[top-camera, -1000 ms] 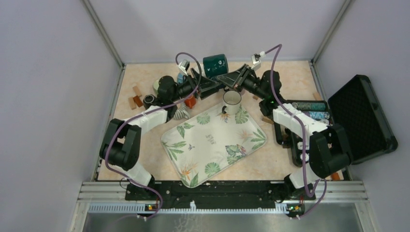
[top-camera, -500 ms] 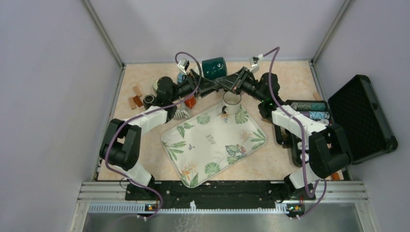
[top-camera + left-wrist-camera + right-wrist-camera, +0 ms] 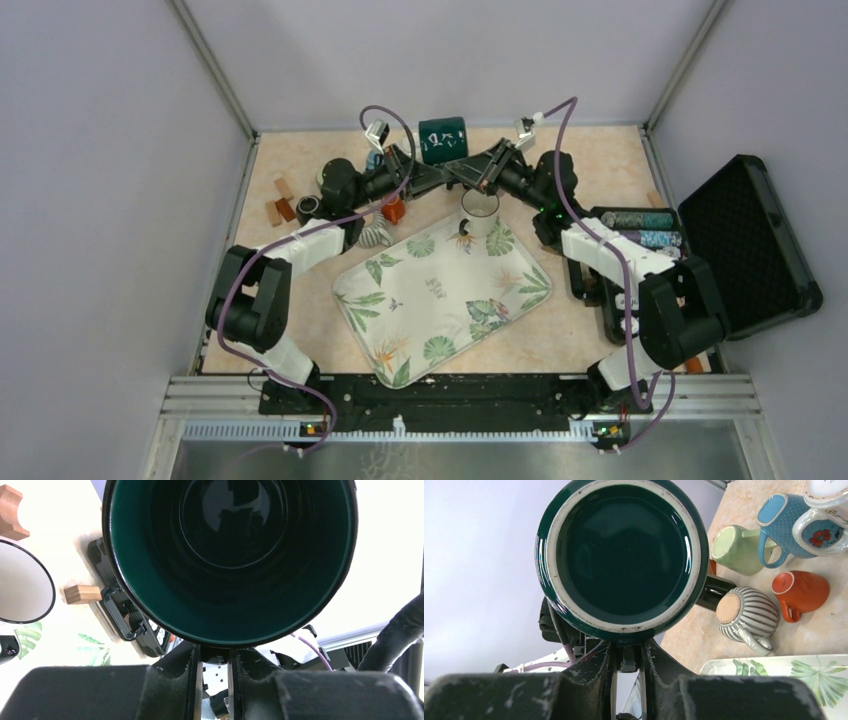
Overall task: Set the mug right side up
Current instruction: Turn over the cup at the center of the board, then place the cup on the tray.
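Observation:
The dark green mug (image 3: 443, 138) hangs on its side above the back of the table, between my two arms. The left wrist view looks straight into its open mouth (image 3: 230, 555). Its glazed base (image 3: 622, 555) faces the right wrist camera. My left gripper (image 3: 431, 172) (image 3: 215, 652) is shut on the mug's handle from the mouth side. From the base side my right gripper (image 3: 464, 170) (image 3: 628, 655) is shut on the same handle. The handle itself is mostly hidden between the fingers.
A leaf-patterned tray (image 3: 400, 320) lies mid-table with a white mug (image 3: 480, 208) upright at its far corner. Striped (image 3: 746, 612), orange (image 3: 801, 591), light green (image 3: 738, 550) and blue (image 3: 781, 525) mugs lie behind the left arm. Wooden blocks (image 3: 280, 205) sit far left, a black case (image 3: 745, 245) far right.
My left gripper has closed onto the mug's handle. The right gripper has kept its grip, and the mug has shifted slightly while staying on its side.

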`<state>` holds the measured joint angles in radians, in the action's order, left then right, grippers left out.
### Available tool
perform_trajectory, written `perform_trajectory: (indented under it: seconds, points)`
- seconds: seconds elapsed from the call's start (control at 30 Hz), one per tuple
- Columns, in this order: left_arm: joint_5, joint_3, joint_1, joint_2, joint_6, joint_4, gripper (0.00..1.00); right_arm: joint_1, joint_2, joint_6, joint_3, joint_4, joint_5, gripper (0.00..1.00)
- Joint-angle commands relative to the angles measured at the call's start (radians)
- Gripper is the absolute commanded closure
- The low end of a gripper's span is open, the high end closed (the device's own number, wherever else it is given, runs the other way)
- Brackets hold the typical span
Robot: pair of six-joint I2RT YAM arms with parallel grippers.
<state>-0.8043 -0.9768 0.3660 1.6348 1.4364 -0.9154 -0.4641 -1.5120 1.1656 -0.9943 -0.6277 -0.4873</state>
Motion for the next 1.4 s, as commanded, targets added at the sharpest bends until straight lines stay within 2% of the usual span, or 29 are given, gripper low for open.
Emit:
perform_trajectory:
  seconds: [0.0,0.13,0.27,0.4,0.67,1.07,1.23,1.37]
  points:
    - [-0.013,-0.015,-0.003,-0.005,-0.033,-0.045,1.0,-0.03,0.054,-0.098,-0.009,-0.048,0.014,1.0]
    - [-0.007,-0.024,-0.003,-0.039,-0.119,0.046,1.0,-0.031,0.066,-0.132,-0.005,-0.012,0.03,1.0]
    - [0.011,-0.035,-0.004,-0.075,-0.203,0.129,1.0,-0.033,0.08,-0.16,-0.001,0.016,0.047,0.85]
    - [0.021,-0.036,-0.005,-0.095,-0.235,0.135,1.0,-0.035,0.089,-0.196,-0.009,0.05,0.053,0.73]
    - [0.067,-0.034,-0.009,-0.131,-0.31,0.215,1.0,-0.042,0.148,-0.282,0.004,0.146,0.106,0.43]
    - [0.139,-0.092,-0.024,-0.203,-0.567,0.544,1.0,-0.042,0.242,-0.404,0.003,0.356,0.199,0.07]
    - [0.124,-0.093,-0.046,-0.232,-0.673,0.671,1.0,-0.042,0.297,-0.473,-0.036,0.499,0.291,0.03]
    - [0.157,-0.134,-0.048,-0.255,-0.827,0.875,1.0,-0.042,0.327,-0.513,-0.062,0.593,0.358,0.01]
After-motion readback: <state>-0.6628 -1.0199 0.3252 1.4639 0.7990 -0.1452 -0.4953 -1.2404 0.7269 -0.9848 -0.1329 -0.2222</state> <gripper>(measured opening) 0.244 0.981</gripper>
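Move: Both hands hold the green mug by its handle in mid-air. Its body lies on its side about 6 cm ahead of either hand and 2 cm higher, mouth to the left, base to the right. The leafy tray's middle is some 13 cm back from the left hand and 24 cm below. From that hand, the enamel mug stands about 4 cm ahead, 7 cm right and 20 cm down; the orange mug some 6 cm ahead, 13 cm left and 21 cm down. The right fingers open wide and let go of the green mug's handle after sinking with it a little; that hand backs off about 5 cm to its right and slightly back, fingers dipping. The left hand keeps its pinch on the handle and carries the mug down about 7 cm and then also left 4 cm, rolling so its fingers and the mug's base tip downward by nearly 30 degrees. ##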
